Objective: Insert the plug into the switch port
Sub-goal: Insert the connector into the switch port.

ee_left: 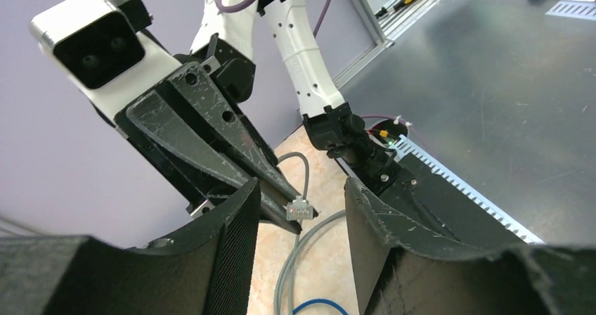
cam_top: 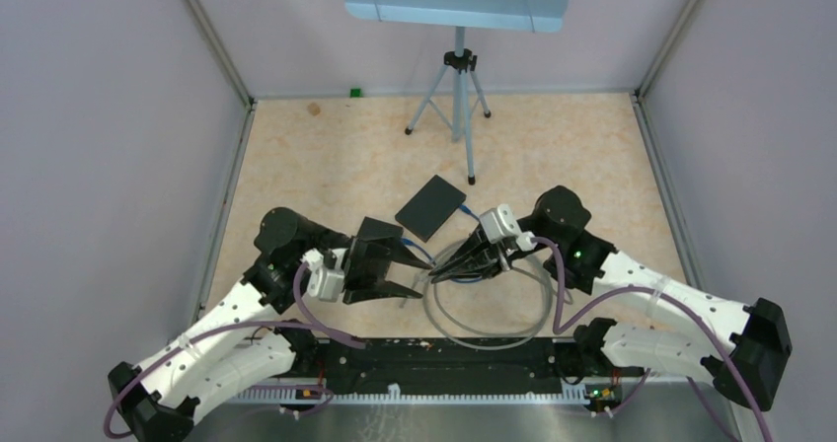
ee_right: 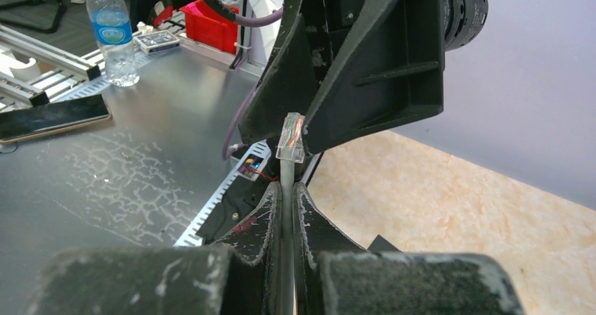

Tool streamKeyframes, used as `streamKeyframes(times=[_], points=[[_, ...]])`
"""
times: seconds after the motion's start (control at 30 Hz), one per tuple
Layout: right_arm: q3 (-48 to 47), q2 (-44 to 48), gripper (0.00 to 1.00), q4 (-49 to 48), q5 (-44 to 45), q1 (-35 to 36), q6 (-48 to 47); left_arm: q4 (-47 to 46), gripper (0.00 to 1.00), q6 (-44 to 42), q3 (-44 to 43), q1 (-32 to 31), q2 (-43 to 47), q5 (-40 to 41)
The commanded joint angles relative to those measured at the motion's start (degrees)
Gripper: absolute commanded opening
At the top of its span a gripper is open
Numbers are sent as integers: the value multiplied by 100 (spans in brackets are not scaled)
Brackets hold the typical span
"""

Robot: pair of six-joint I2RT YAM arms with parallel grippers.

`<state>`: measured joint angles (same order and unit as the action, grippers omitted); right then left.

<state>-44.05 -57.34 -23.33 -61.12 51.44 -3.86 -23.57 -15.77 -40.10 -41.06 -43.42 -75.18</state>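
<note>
My right gripper [ee_right: 287,188] is shut on the grey cable [cam_top: 484,333] just behind its clear plug [ee_right: 291,138], which sticks out past the fingertips toward the left arm. In the left wrist view the plug [ee_left: 299,208] hangs in the gap between my left gripper's [ee_left: 301,188] two fingers, closer to the left one and touching neither. The left gripper [cam_top: 422,273] is open and faces the right gripper [cam_top: 441,275] tip to tip over the table's near middle. The switch [cam_top: 431,207], a flat black box, lies just beyond them; a blue cable [ee_left: 316,304] runs beneath.
The grey cable loops on the tabletop in front of the arm bases. A tripod [cam_top: 456,87] with a light-blue panel stands at the back. Grey walls enclose the left and right. A water bottle [ee_right: 112,34] and a red bin [ee_right: 207,23] sit on the outer bench.
</note>
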Motion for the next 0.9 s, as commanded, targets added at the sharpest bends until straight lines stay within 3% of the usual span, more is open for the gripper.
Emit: streamKeyframes(times=[0.0,0.23,0.37,0.4,0.47,0.5,0.6,0.7,0.87], points=[[-332,-12,0,-178,-117,-40,25,324,49,-381,-278,-116,-56,-169],[-341,-2,0,-182,-105,-36,59,973,22,-789,-553,-191,-270,-294],[-347,21,0,-189,-110,-40,75,1081,23,-876,-550,-210,-261,-162],[-349,30,0,-189,-108,-38,78,1116,20,-923,-553,-216,-259,-126],[-341,44,0,-189,-77,-39,58,1180,1,-989,-562,-213,-248,-31],[-322,58,0,-189,12,-49,42,1204,0,-985,-565,-218,-234,79],[-150,172,25,-280,606,-40,-64,1192,0,-882,-523,-213,-116,469],[156,303,42,-609,1122,-38,-329,945,0,-563,-342,-218,131,1038],[528,373,46,-1399,1691,-35,-432,-149,0,392,297,-218,641,2152]])
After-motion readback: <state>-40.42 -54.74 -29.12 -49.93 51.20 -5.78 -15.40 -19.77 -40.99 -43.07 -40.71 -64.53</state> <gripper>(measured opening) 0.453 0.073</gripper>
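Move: The clear plug on the grey cable sits between the left hand's parted fingertips, about 1 cm to the right of that hand and level with it. It sticks out of the right hand's shut fingers, roughly 3 cm left of that hand and 1 cm back. On the table about 33 cm below, counted from the left hand, the near black switch is some 26 cm ahead and 11 cm left, the far one some 38 cm ahead and 2 cm right. The plug changes hands: the left hand eases under 1 cm right onto it and shuts its fingers on it, while the right keeps its pinch on the cable just behind. Then the right fingers open to nearly half and that hand draws off about 3 cm forward and slightly up, turning some 10 degrees clockwise; the left, still pinching, shifts about 1.5 cm forward and turns slightly counter-clockwise. ##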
